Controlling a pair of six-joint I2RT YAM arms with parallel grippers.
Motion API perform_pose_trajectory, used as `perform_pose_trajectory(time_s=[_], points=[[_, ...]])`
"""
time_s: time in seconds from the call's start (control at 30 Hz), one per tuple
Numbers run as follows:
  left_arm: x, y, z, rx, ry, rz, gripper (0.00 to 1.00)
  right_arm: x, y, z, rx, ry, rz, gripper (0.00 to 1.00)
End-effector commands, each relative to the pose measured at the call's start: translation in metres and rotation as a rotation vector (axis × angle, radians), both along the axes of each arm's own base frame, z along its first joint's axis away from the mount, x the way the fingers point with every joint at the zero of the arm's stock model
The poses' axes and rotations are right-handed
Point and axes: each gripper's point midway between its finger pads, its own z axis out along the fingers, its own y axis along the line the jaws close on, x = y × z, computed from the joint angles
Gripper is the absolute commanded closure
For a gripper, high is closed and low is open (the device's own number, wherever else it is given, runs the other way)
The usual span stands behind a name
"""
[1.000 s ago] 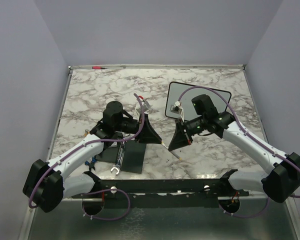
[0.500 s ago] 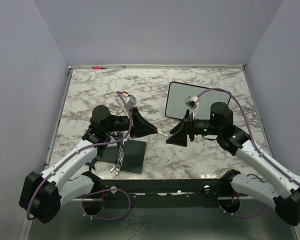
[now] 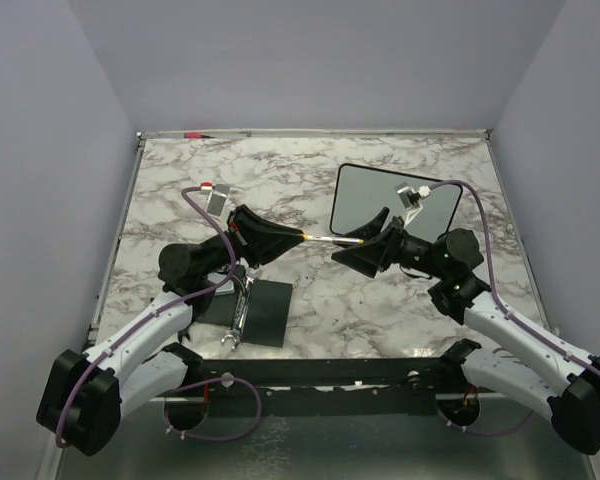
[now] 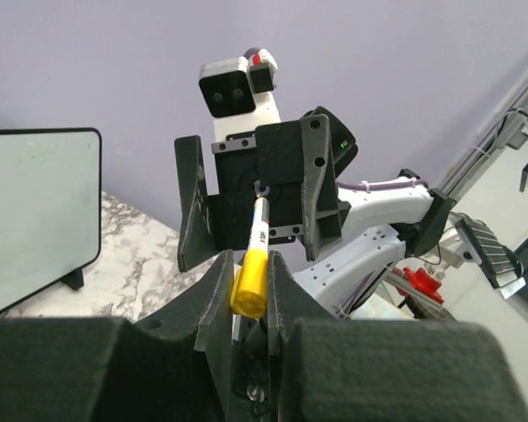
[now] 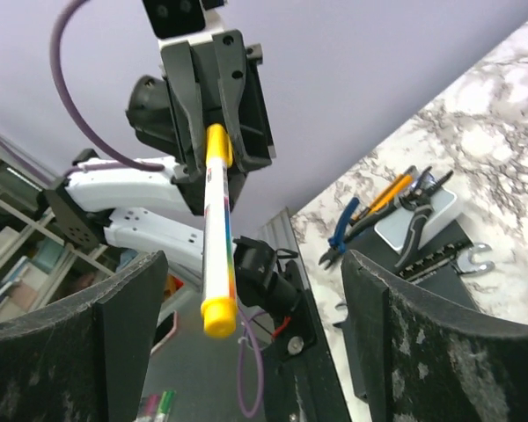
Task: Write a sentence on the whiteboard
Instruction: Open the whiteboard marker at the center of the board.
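Note:
My left gripper (image 3: 298, 236) is shut on a white marker with yellow ends (image 3: 330, 239) and holds it level above the table, pointing right. In the left wrist view the yellow end (image 4: 249, 286) sits pinched between the fingers. My right gripper (image 3: 358, 240) faces it, open wide, with the marker's free end (image 5: 218, 316) between its spread fingers and touching neither. The whiteboard (image 3: 395, 200) stands propped at the back right, behind the right gripper. Its surface (image 4: 35, 211) is blank; the sentence is not in view.
A flat black pad (image 3: 265, 310) lies near the left arm, with a wrench (image 3: 238, 318) on it. Pliers (image 5: 370, 215) and other hand tools lie beside the pad. A red pen (image 3: 195, 134) rests at the table's back edge.
Both grippers rose higher above the table and turned to face each other. The right gripper went from shut to wide open. The marker stays in the left gripper, now lifted level.

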Motion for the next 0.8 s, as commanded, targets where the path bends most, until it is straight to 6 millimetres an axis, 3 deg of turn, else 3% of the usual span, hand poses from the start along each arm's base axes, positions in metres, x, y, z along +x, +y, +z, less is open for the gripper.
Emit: perform_pose_trajectory(time_s=[0.0, 0.17, 0.53, 0.77], points=[[-0.008, 0.003, 0.016, -0.053, -0.035, -0.032, 1.00, -0.005, 0.004, 0.039, 0.047, -0.094, 0.048, 0.20], [-0.006, -0.002, 0.007, -0.022, -0.020, -0.061, 1.00, -0.002, 0.005, 0.043, 0.033, -0.095, 0.046, 0.27], [0.005, -0.007, -0.002, 0.011, -0.015, -0.037, 1.00, 0.007, 0.011, 0.028, -0.070, -0.079, 0.052, 0.44], [0.007, -0.008, -0.009, 0.035, -0.004, -0.036, 1.00, 0.008, 0.013, 0.023, -0.097, -0.075, 0.056, 0.60]])
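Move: The left hand already holds the marker by its yellow cap; its middle is some 5 cm to that hand's right and slightly higher. From the open right hand, the marker's middle is about 4 cm left and 1 cm back, at about the same height, its free end reaching between the fingers. The whiteboard lies roughly 28 cm ahead, 20 cm right and 31 cm below the right hand; the wrenches are about 16 cm left, 6 cm back and 33 cm below the left hand. The left hand keeps its pinch on the yellow cap, sinking about 1 cm and easing right towards the other gripper. The right hand climbs some 3.5 cm, then settles back by about 1.5 cm while edging left and forward along the marker, its fingers narrowing from wide open to roughly half around the barrel without yet clamping it. ##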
